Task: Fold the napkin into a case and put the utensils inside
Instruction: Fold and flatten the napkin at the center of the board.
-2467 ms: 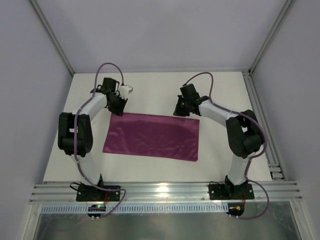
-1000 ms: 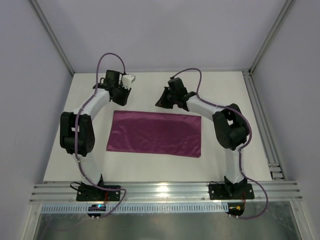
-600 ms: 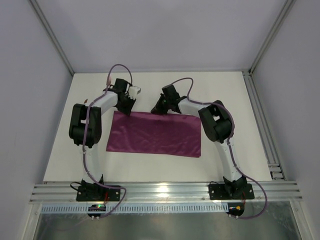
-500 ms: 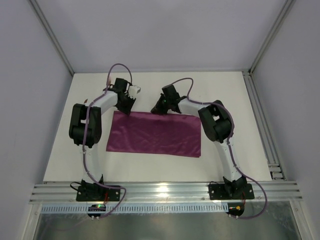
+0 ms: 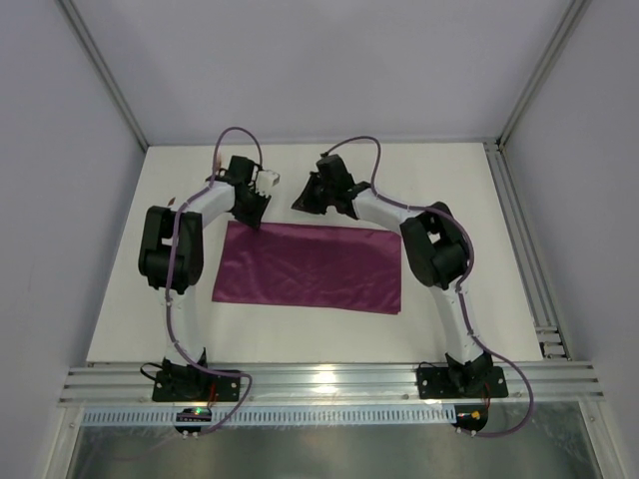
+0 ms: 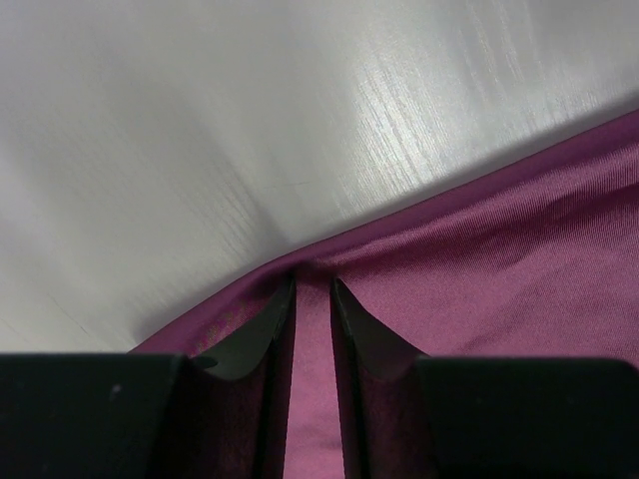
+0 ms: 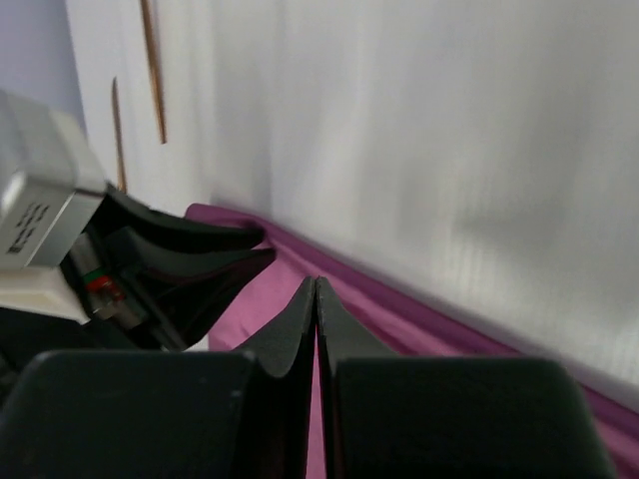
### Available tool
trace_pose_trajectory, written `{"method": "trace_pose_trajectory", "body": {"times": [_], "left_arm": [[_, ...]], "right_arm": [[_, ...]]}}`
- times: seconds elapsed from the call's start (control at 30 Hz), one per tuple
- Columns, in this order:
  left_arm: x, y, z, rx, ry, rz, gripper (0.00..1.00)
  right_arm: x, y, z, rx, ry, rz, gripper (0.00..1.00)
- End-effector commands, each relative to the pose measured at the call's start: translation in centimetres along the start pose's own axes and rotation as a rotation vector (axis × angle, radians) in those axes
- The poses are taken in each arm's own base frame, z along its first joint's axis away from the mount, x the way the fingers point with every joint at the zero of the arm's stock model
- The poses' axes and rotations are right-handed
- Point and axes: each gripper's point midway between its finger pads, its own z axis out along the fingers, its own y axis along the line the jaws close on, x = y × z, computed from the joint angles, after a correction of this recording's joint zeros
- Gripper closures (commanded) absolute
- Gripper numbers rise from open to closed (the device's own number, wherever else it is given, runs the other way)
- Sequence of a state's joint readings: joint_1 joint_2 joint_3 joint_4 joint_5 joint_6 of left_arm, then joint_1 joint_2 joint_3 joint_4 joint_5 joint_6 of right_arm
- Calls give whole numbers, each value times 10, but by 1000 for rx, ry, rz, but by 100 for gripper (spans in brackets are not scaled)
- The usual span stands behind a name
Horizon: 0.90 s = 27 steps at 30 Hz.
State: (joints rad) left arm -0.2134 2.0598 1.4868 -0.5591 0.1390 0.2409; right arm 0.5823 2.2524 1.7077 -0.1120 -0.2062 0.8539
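The plum-purple napkin (image 5: 310, 267) lies flat as a wide rectangle on the white table. My left gripper (image 5: 252, 218) is at its far left corner. In the left wrist view my left gripper (image 6: 312, 284) is slightly open on the napkin, just inside its edge. My right gripper (image 5: 300, 200) is shut and empty, just beyond the napkin's far edge. In the right wrist view my right gripper (image 7: 317, 284) hovers over the napkin (image 7: 261, 300) and faces the left gripper (image 7: 268, 244). Two thin brown utensils (image 7: 152, 70) lie on the table beyond. The top view barely shows them.
The white table (image 5: 449, 180) is bounded by grey walls at the back and sides. An aluminium rail (image 5: 329, 381) runs along the near edge and another down the right side (image 5: 519, 239). Both arm bases sit on the near rail.
My right gripper has moved back from the napkin's far edge toward the rear left. My left gripper stays at the far left corner. Over 2.5 s both grippers moved inward.
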Motion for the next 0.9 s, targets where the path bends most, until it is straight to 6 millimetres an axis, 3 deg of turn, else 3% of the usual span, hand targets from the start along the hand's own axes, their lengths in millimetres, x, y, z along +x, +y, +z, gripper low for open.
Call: {"method": "trace_pose_trajectory", "body": {"times": [0.0,0.27,0.7,0.83,0.87], "left_arm": [[-10,6,1,-13,-30,-21,78],[-13,6,0,-16,-44,-25,77],[-13,9,3,-21,-48,-32,76],[-19,27,-5,-26,-94,-94,74],[-18,42,-8,-56,-103,-120,74]], "right_arm": [[11,55,-16,-162,9,-23,96],[54,54,24,-190,103,43,96],[57,4,55,-40,70,196,96],[61,-6,56,-19,55,239,96],[58,-6,55,-18,50,242,96]]}}
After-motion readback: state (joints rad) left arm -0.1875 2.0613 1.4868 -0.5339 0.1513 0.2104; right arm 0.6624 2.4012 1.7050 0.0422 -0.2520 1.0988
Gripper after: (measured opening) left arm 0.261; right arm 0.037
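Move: To the right hand's left by about 5 cm, 3 cm nearer the base and 6 cm below, is the stretch of the napkin's far edge it goes for. From that hand, the napkin's middle lies some 13 cm back and barely 1 cm right, while the fork lies about 10 cm ahead and 22 cm left. The left hand is already down at the same edge, with that stretch about 5 cm to its right, level fore and aft and 1 cm below. Swinging left and somewhat back, after a small rise, the right hand crosses some 6 cm towards the left gripper, then sinks about 6 cm with its shut fingers tipping steeper, and presses the tips onto the napkin's far edge, easing 1 to 2 cm forward again. The left fingers stay slightly parted on the edge, shifting only about 1 cm at the end. ##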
